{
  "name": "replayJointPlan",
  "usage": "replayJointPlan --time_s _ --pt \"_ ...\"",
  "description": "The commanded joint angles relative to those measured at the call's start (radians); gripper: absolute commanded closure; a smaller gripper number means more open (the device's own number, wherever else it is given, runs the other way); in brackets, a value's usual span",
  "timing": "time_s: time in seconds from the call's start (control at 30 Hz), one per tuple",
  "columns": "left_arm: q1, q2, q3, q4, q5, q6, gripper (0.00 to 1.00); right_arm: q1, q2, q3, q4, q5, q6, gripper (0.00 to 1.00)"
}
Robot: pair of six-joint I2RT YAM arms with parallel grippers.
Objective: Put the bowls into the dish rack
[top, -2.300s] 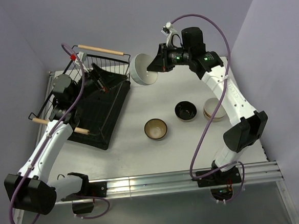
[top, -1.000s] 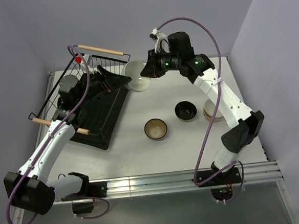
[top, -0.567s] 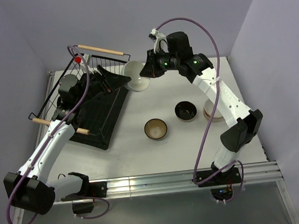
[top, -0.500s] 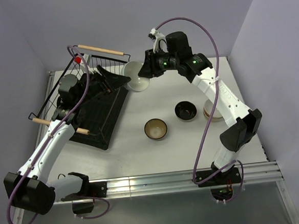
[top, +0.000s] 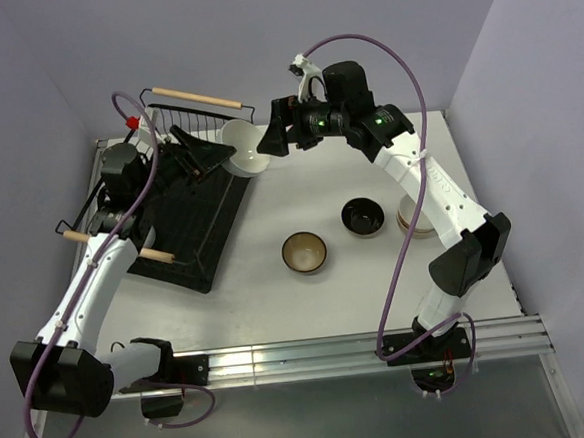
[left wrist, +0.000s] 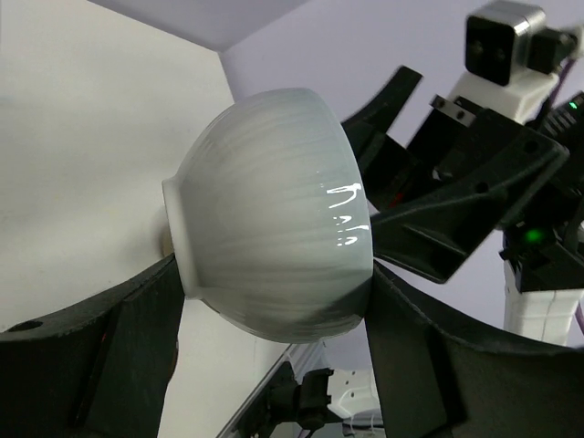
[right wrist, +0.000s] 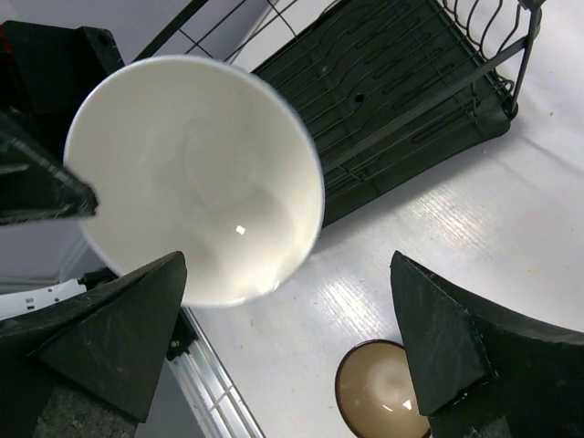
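A white bowl (top: 246, 148) hangs in the air by the far right corner of the black wire dish rack (top: 186, 214). My left gripper (top: 229, 155) is shut on it, one finger on each side of the white bowl (left wrist: 274, 228). My right gripper (top: 268, 138) stands wide open just right of it, no longer touching. In the right wrist view the white bowl (right wrist: 196, 178) faces the camera, in front of the open right gripper (right wrist: 288, 260). A brown bowl (top: 304, 252), a black bowl (top: 363, 217) and stacked cream bowls (top: 419, 215) sit on the table.
The rack's wooden handles (top: 197, 96) stick out at its far and near ends. The rack (right wrist: 401, 82) lies beyond the bowl in the right wrist view, with the brown bowl (right wrist: 379, 392) below. A purple wall stands close behind both arms.
My right gripper has opened and let go of the white bowl. My left gripper has kept hold of it and carried it a little left, toward the rack.
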Motion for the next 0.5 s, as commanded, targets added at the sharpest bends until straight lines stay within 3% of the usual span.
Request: replayJointPlan --time_s 0.0,0.33,0.47 --pt "0.047 -0.028 0.059 0.002 -0.002 0.018 1.00 -0.013 -0.021 0.039 0.046 -0.012 0.015 0.00" --pt "0.214 -0.010 0.281 -0.405 -0.107 0.351 1.00 -0.073 -0.064 -0.024 0.055 -0.015 0.021 0.00" --pt "0.220 0.003 0.358 -0.552 -0.253 0.546 1.00 -0.079 -0.066 -0.025 0.046 -0.006 0.015 0.00"
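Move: Some 15 cm to the left of the left hand, which already holds the white bowl, and 4 cm ahead lies the dish rack's middle, about 34 cm below. The upturned white bowl in its near-left corner is 25 cm left and 2 cm back; the brown bowl on the table is 14 cm right and 8 cm back, both roughly 32 cm down. From the empty right hand the rack's middle is 23 cm left, 1 cm ahead, 34 cm down. Swinging left at speed, the left arm carries the white bowl about 10 cm in over the dish rack and 3 cm forward, staying nearly level, while the wrist turns some 18 degrees counter-clockwise and rolls about as much, left side rising. Its fingers keep their pinch. The right hand, already open, backs off about 3 cm to the right and forward, away from the bowl. ##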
